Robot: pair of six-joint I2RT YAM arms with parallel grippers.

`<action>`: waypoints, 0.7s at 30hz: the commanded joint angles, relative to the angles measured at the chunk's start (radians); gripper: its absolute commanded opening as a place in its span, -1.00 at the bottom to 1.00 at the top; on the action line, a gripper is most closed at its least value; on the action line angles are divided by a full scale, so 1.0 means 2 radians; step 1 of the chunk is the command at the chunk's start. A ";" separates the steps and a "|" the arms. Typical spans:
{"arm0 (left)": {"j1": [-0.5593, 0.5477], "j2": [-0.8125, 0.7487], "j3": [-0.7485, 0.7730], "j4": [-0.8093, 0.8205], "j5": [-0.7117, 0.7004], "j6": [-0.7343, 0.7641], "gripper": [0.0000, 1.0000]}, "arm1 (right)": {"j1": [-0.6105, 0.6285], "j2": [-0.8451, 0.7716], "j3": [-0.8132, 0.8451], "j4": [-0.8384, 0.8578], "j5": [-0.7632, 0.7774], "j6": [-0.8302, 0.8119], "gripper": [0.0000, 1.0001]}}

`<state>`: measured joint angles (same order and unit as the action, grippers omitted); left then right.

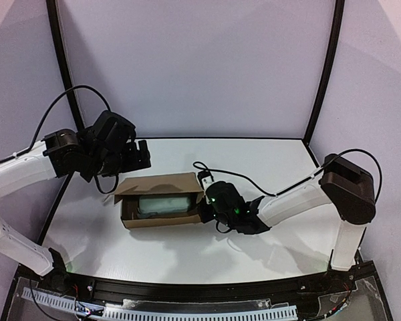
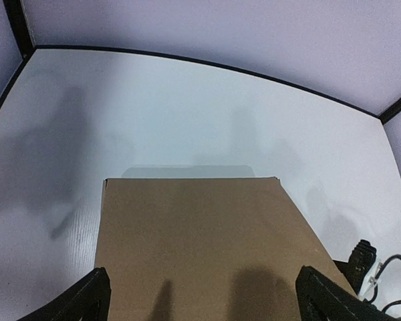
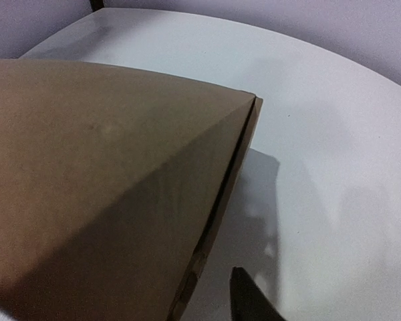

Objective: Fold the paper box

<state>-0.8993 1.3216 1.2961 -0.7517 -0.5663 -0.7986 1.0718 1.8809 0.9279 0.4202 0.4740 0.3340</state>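
The paper box (image 1: 162, 200) is a shallow brown cardboard box in the middle of the table, with its lid (image 1: 160, 182) raised at the back. A pale grey-green oblong object (image 1: 164, 202) lies inside. My left gripper (image 1: 139, 155) hovers just behind and above the lid. In the left wrist view its jaws (image 2: 204, 301) stand wide open over the lid (image 2: 194, 247), touching nothing. My right gripper (image 1: 206, 208) is at the box's right end. The right wrist view shows one dark fingertip (image 3: 250, 301) beside the box's edge (image 3: 220, 194). The cardboard hides the other finger.
The white table (image 1: 267, 167) is ringed by a black rim and pale purple walls. A black cable with a white plug (image 1: 205, 176) runs behind the right wrist, near the box's right corner. The right arm's elbow (image 1: 347, 187) stands at the right edge.
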 commanded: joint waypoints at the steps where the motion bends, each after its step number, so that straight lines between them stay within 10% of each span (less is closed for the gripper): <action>1: 0.021 0.000 -0.033 0.017 0.053 -0.014 0.97 | 0.006 -0.027 -0.013 -0.009 -0.035 -0.019 -0.14; 9: 0.044 0.015 -0.080 0.031 0.087 -0.038 0.97 | 0.006 -0.075 -0.049 0.004 -0.072 -0.044 0.96; 21: 0.052 0.014 -0.102 0.032 0.090 -0.047 0.97 | 0.006 -0.228 -0.100 -0.082 -0.168 -0.085 0.97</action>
<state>-0.8009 1.3602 1.1187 -0.6918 -0.4034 -0.8795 1.0737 1.5398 0.7635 0.3412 0.2371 0.1913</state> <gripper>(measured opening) 0.987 0.984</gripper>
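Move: The lid, swung over from the far side and standing half closed, has its middle about 4 cm ahead of the left hand, 2 cm to its right and 16 cm below. Beneath the lid, the green case is some 21 cm below that hand, 1 cm ahead and 3 cm right. From the right hand, just off the box's front right corner, the lid's middle lies about 8 cm ahead, 11 cm left and slightly higher; the case is 6 cm ahead, 10 cm left. Straight down comes the left hand, about 8 cm towards the left part of the lid, fingers wide open and tipping some 10 degrees further down, slowing to nearly a stop; contact can't be seen. Meanwhile the right hand rises and draws back about 5 cm from the box's front right corner, turning roughly 15 degrees counter-clockwise while its part-open fingers spread wide. ##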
